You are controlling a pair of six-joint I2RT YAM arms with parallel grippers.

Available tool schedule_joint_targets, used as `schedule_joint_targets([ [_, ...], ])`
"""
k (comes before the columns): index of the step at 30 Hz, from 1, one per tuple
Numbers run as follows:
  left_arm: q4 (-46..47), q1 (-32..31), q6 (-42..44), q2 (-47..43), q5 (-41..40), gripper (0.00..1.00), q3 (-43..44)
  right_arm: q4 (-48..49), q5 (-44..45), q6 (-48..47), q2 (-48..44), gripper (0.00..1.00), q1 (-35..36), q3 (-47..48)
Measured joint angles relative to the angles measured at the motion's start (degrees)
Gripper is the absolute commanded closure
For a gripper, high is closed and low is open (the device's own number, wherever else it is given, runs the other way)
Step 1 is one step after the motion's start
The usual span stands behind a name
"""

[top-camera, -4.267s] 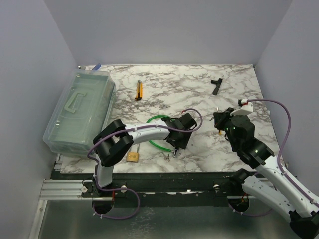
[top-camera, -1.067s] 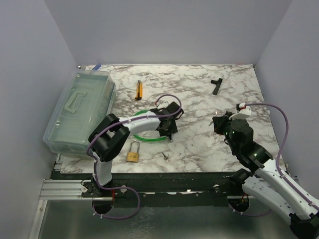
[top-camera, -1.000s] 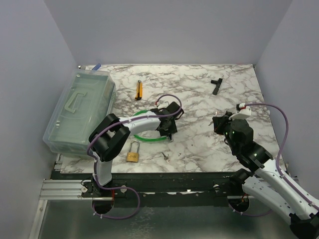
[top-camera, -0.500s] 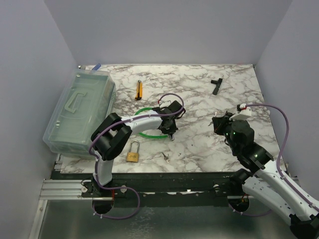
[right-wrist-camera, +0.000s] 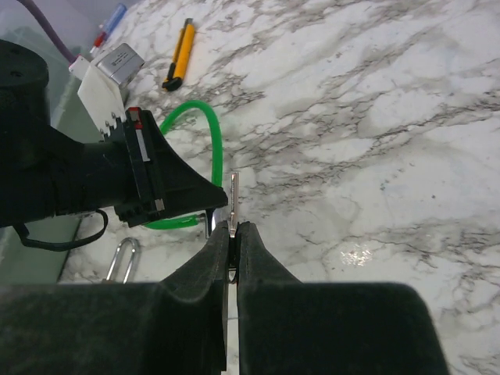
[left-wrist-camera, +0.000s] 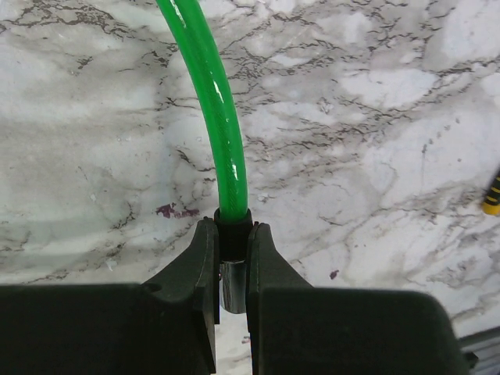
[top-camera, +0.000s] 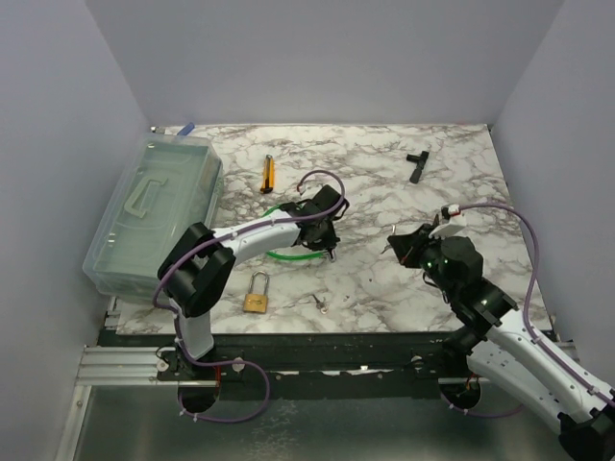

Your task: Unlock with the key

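Observation:
The key (right-wrist-camera: 233, 195) is a thin silvery blade sticking out from between the tips of my right gripper (right-wrist-camera: 233, 231), which is shut on it. From above, that gripper (top-camera: 396, 246) hovers over the table's middle right, pointing left. My left gripper (left-wrist-camera: 233, 238) is shut on the black collar and silver end pin of a green cable loop (left-wrist-camera: 219, 117). In the top view the left gripper (top-camera: 327, 247) sits at the loop's (top-camera: 283, 255) right end, a short gap left of the key. The brass padlock (top-camera: 256, 294) lies by the near edge, apart from both grippers.
A second small metal key (top-camera: 320, 303) lies near the front edge, right of the padlock. A clear plastic box (top-camera: 154, 216) fills the left side. A yellow utility knife (top-camera: 268, 173), a black T-shaped piece (top-camera: 416, 165) and a blue pen (top-camera: 187, 127) lie toward the back.
My left gripper has shut on the green cable's end and drawn it slightly back. The right gripper has moved left with the key, closer to the left gripper.

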Motion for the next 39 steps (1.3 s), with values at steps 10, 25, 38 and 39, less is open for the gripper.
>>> schedule_joint_targets([
  [10, 6.56, 2.71, -0.15, -12.39, 4.17, 1.0, -6.8, 11.82, -13.03, 2.49, 1.95, 1.0, 0.0, -3.98],
  [25, 15.39, 6.82, -0.2, -25.68, 8.02, 1.0, -15.32, 30.49, -32.72, 9.7, 13.81, 1.0, 0.0, -5.25],
  [38, 21.33, 8.98, -2.38, -29.9, 11.3, 1.0, -20.33, 48.04, -42.1, 22.12, 28.37, 1.0, -0.02, -8.85],
  [39, 21.7, 9.18, -2.58, -30.34, 11.67, 1.0, -20.5, 49.4, -42.64, 22.71, 29.27, 1.0, 0.0, -8.85],
])
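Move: The right hand, holding the key, is bound for the green cable lock's barrel, about 16 cm to its left, 4 cm ahead and 14 cm lower. From the left hand, which grips that barrel, the key lies about 14 cm right, 3 cm back and 13 cm up. On the table below the left hand, the spare keys lie some 13 cm back and 3 cm left, the padlock 11 cm back and 19 cm left. The right hand swings its key about 14 cm left, turning counter-clockwise, towards the barrel the left raises likewise. ##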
